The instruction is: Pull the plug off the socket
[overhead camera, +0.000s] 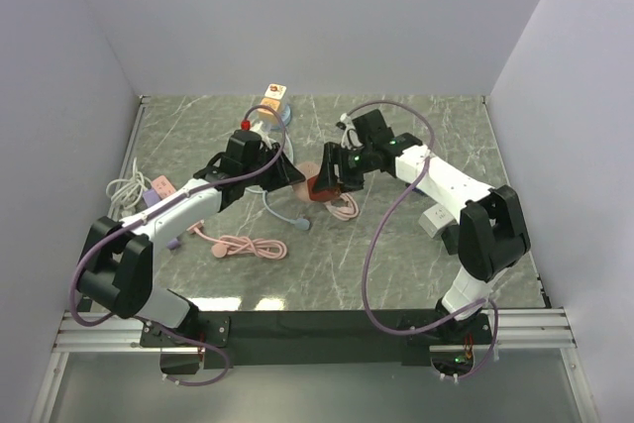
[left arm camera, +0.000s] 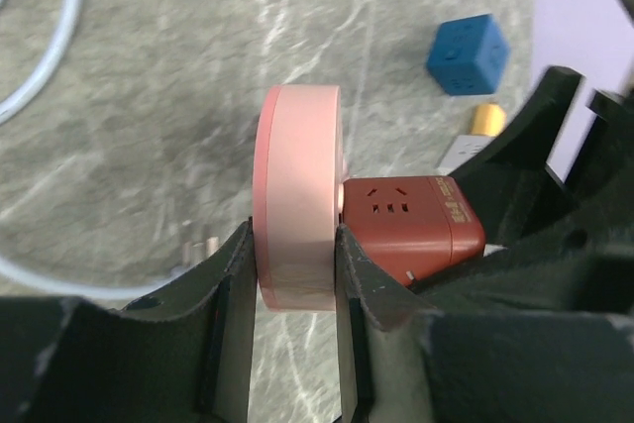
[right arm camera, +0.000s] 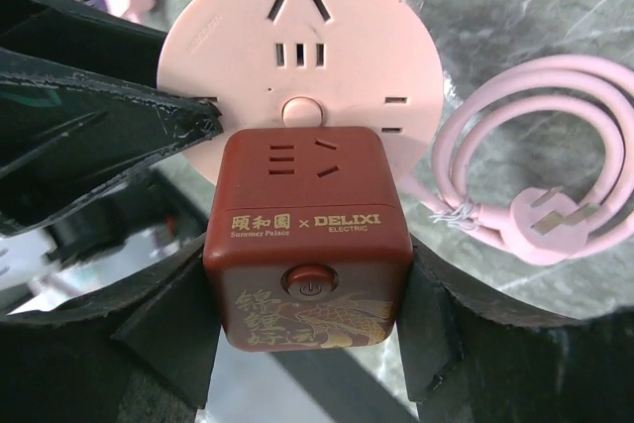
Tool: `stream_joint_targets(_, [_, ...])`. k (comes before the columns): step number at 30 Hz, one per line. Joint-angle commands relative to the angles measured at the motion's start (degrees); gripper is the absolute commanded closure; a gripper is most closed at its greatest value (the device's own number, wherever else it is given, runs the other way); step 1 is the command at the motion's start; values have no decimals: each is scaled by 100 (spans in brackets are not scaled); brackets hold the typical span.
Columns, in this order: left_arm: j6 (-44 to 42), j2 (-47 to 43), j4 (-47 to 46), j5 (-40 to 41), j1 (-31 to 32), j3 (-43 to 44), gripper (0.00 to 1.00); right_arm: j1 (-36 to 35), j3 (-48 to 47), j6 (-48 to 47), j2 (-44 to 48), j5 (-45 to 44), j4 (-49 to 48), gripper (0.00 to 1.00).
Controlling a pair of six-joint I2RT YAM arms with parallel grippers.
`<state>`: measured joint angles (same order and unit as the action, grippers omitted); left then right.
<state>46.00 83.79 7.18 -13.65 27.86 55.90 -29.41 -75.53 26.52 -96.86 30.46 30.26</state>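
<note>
A round pink socket [left arm camera: 297, 195] is clamped edge-on between the fingers of my left gripper [left arm camera: 294, 245]. A dark red cube plug [right arm camera: 307, 235] with gold lettering sits flush against the socket's face [right arm camera: 297, 37]. My right gripper [right arm camera: 309, 284] is shut on the cube's two sides. In the left wrist view the cube [left arm camera: 406, 225] juts out to the right of the disc. In the top view the two grippers [overhead camera: 292, 173] [overhead camera: 334, 173] meet at the table's middle, with the red cube [overhead camera: 319, 187] between them, held above the marble top.
The socket's pink cable and plug [right arm camera: 540, 175] coil to the right. A second pink cable coil [overhead camera: 253, 245], a purple power strip [overhead camera: 163, 190] and white cable [overhead camera: 124, 188] lie at the left. A blue cube [left arm camera: 468, 53] and a white adapter [overhead camera: 433, 220] lie nearby.
</note>
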Motion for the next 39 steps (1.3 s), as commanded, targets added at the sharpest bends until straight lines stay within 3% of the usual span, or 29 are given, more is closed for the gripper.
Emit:
stream_joint_targets(1, [-284,-161,-182,195,1,-263,99,584,-647,-182,220,891,199,100])
stream_joint_targets(7, [-223,-91,-296,143,-43,-440,99,858,-920,-455,211,857,674,100])
stream_joint_targets(13, [-223,93,-191,64,-52,-28,99,174,-437,45,334,84,157,100])
stream_joint_targets(19, [-258,164,-76,91,-61,132,100,190,-94,187,782,-382,32,100])
stream_joint_targets(27, [-214,120,-103,47,-158,53,99,1190,-375,-50,1169,-127,409,100])
stream_joint_targets(30, [-161,24,-112,-146,-193,131,100,1516,-602,-104,1117,-820,857,100])
stream_joint_targets(34, [-73,-362,-42,-472,-202,727,100,2314,-735,133,1046,-2731,1420,100])
stream_joint_targets(39, [-74,-986,773,-646,-815,1274,99,3256,-384,547,1020,-3388,1474,100])
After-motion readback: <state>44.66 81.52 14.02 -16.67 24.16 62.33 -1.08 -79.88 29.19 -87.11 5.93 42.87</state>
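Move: The left hand still grips the round pink socket, and the red plug in the right fingers sits on its face, some 5 cm to the left hand's right and 1 cm nearer the base. From the right hand the pink socket is about 3 cm left, 1 cm ahead and 2 cm lower. Where the plug goes, the blue cube stands roughly 25 cm right, 7 ahead and 12 below; the white cube is about 28 right, 5 back, equally low. With both grips kept, the two hands first rock together, up and to the right by 2 to 3 cm and back down, working the red plug against the pink socket; then the right hand pulls away to the right and somewhat forward, about 25 cm out and rising on the way, while swinging some 45 degrees clockwise, to bring the plug over towards the blue cube. The left hand holds the pink socket back, sinks a little, and once the plug is away lifts the socket to about 4 cm above where it began. ##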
